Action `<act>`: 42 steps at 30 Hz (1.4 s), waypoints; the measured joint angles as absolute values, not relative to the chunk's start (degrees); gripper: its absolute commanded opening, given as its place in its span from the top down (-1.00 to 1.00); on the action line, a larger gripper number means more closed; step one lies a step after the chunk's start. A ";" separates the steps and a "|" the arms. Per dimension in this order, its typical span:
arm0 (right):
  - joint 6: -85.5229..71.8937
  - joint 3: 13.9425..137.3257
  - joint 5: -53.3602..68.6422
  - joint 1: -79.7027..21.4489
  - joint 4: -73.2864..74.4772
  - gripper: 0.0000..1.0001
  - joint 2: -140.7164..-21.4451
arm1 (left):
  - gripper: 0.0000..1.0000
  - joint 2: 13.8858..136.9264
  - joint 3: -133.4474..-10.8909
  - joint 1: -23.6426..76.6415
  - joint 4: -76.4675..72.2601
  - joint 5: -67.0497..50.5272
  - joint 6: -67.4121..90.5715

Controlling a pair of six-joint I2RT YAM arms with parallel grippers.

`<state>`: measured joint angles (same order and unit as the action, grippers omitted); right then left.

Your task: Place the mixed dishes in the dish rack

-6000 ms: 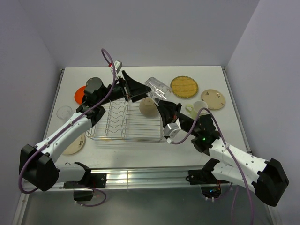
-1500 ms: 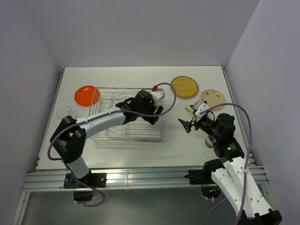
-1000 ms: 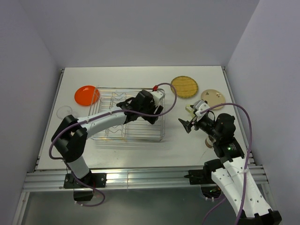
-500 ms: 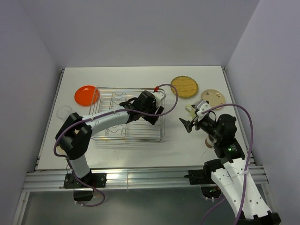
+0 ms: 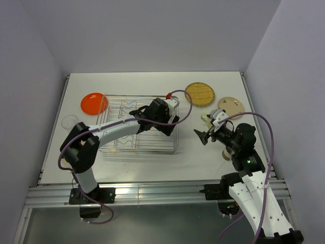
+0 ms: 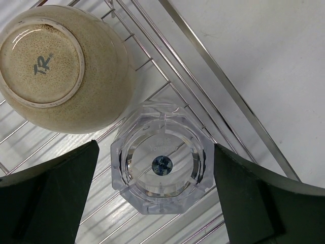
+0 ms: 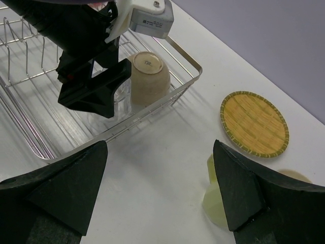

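The silver wire dish rack (image 5: pixel 137 151) lies mid-table. In the left wrist view a clear plastic cup (image 6: pixel 162 170) stands upside down on the rack's wires (image 6: pixel 228 84), next to an upturned beige bowl (image 6: pixel 61 66). My left gripper (image 6: pixel 156 147) is open around the cup, with a gap on each side. My right gripper (image 7: pixel 160 188) hangs open over bare table right of the rack, holding nothing. A pale green mug (image 7: pixel 216 203) sits just by its right finger. The yellow woven plate (image 7: pixel 254 123) lies beyond the mug.
An orange plate (image 5: pixel 93 102) lies at the rack's far left corner, and a small clear round thing (image 5: pixel 69 121) sits near the table's left edge. A tan plate (image 5: pixel 231 105) lies at the right, beside the yellow woven plate (image 5: pixel 199 93).
My left gripper's jaws have spread wider and come off the clear cup, which stays in the rack. The right arm has moved down and sideways, and its gripper has opened.
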<state>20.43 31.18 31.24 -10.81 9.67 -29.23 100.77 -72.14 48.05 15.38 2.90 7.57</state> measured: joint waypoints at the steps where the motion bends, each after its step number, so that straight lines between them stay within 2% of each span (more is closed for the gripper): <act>1: 20.43 31.18 31.29 -10.81 9.80 -0.83 -29.28 | -0.98 100.77 -72.16 48.05 15.33 2.90 7.68; 9: 20.47 31.40 32.05 -9.47 11.68 -0.83 -31.53 | -0.98 97.47 -72.79 48.05 15.68 3.25 9.37; 14: 21.52 34.92 33.26 -6.59 15.31 -0.79 -37.34 | -0.99 90.02 -73.36 48.03 15.84 5.28 10.98; 17: 23.20 38.76 33.67 -3.79 18.31 -0.69 -42.02 | -0.99 84.58 -73.30 48.03 15.88 7.35 12.67; 18: 24.05 40.86 33.71 -2.66 20.10 -0.54 -44.45 | -0.99 82.54 -73.01 48.03 15.70 8.12 13.37; 21: 27.24 47.75 33.61 -0.91 25.65 -0.40 -51.20 | -0.98 75.42 -70.02 47.72 14.46 9.43 16.29; 24: 31.77 52.66 32.60 -0.71 29.91 -0.36 -57.49 | -0.99 68.20 -65.65 47.11 13.08 9.19 19.81; 32: 41.34 56.01 25.19 -0.71 39.35 -0.21 -65.73 | -0.98 55.18 -54.00 46.70 10.48 8.36 28.62; 42: 46.17 57.12 18.85 -0.73 40.77 -0.13 -72.62 | -0.98 50.98 -49.39 46.70 10.33 7.97 33.71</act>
<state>46.17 57.12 18.85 -0.73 40.77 -72.62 50.98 -49.39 46.70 10.33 7.97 33.71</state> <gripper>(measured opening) 0.570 0.992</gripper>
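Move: The glass I have just released stands between my left hand's open fingers, its middle some 4 cm below the hand. The upturned bowl is about 7 cm ahead and 2 cm left, and the rack's right rail 6 cm right. My right hand goes for the green mug, roughly 10 cm ahead, 8 cm right and 19 cm below. From that hand the beige plate lies about 17 cm ahead, 16 cm right; the metal cup 3 cm back, 16 cm right. I lift my wide-open left hand straight up off the glass, then swing it back and left over the rack, ending about 18 cm higher, its fingers turning up to point out to my right. Meanwhile my right hand sinks some 11 cm while travelling right and forward to above the mug, fingers tipping steeply down and narrowing to a bit over half open, not yet touching. ##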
